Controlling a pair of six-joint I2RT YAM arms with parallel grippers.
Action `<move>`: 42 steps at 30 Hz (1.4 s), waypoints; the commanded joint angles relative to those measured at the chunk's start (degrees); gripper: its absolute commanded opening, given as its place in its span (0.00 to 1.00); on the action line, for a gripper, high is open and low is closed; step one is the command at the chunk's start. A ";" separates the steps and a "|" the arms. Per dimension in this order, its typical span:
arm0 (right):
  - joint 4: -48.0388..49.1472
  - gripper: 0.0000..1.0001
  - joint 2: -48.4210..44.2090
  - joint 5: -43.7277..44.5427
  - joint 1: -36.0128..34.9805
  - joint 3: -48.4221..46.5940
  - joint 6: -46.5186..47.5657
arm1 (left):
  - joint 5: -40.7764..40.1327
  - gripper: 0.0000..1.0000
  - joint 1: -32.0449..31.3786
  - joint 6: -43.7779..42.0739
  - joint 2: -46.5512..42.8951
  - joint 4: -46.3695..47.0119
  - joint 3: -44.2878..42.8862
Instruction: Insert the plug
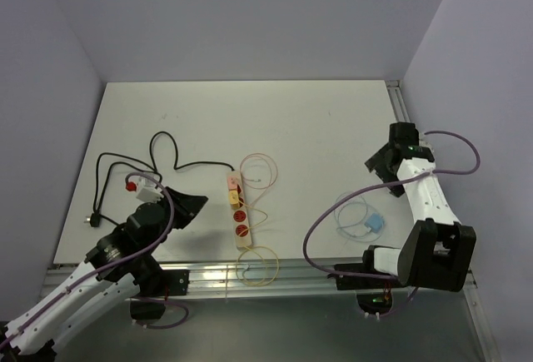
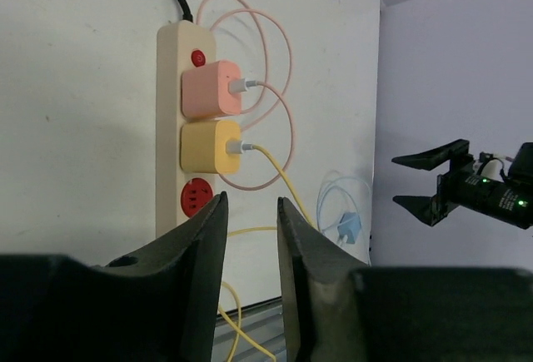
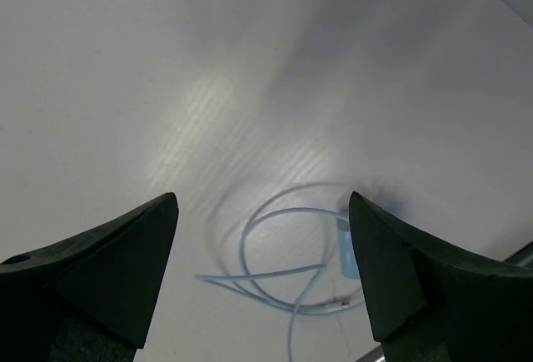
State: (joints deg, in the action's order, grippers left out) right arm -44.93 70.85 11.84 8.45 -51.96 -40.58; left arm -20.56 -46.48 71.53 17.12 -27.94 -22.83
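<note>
A cream power strip [image 1: 240, 212] [image 2: 173, 129] lies near the table's front edge. A pink plug [image 2: 211, 90] and a yellow plug [image 2: 210, 146] sit in it side by side, and a red socket [image 2: 196, 197] just below them is bare. A light blue plug [image 1: 374, 224] [image 2: 349, 228] [image 3: 347, 250] with its coiled cable lies on the table at the right. My left gripper [image 1: 187, 205] [image 2: 251, 200] hovers left of the strip, its jaws a narrow gap apart with nothing between them. My right gripper [image 1: 375, 162] [image 3: 262, 200] hangs wide open above the blue cable, holding nothing.
A black cable [image 1: 158, 154] loops from the strip's far end to the left. A white piece [image 1: 148, 189] with a red part is mounted on my left arm's wrist. Yellow cable [image 1: 260, 266] coils over the front rail. Walls close in on three sides.
</note>
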 commanded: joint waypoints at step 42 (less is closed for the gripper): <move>5.02 0.00 1.06 -1.67 -10.69 3.74 -1.17 | 5.69 0.37 -0.02 0.10 -0.25 -1.05 -7.13</move>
State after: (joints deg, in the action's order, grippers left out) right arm -43.81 76.71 6.07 5.21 -42.11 -40.42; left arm -16.34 -46.50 70.63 16.62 -27.73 -26.11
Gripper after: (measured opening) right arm 0.532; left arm 0.374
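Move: The blue plug lies about 9 cm back from my right hand and roughly 9 cm below it, about level left-right. Its coiled cable sits some 5 cm to the left of the plug and 2 cm farther out, flat on the table. The power strip with the pink and yellow plugs is far over, about 38 cm left of my right hand and 5 cm back. From my left hand the blue plug lies roughly 45 cm right, level ahead, about 16 cm below. I bring my right hand back and down about 9 cm each onto the blue plug, tipping the wrist some 25 degrees so the fingers point more steeply down, and pinch the plug between both pads. Holding it, I swing forward and left about 5 cm, rising slightly. Meanwhile my empty left hand rises about 3 cm near the strip. ##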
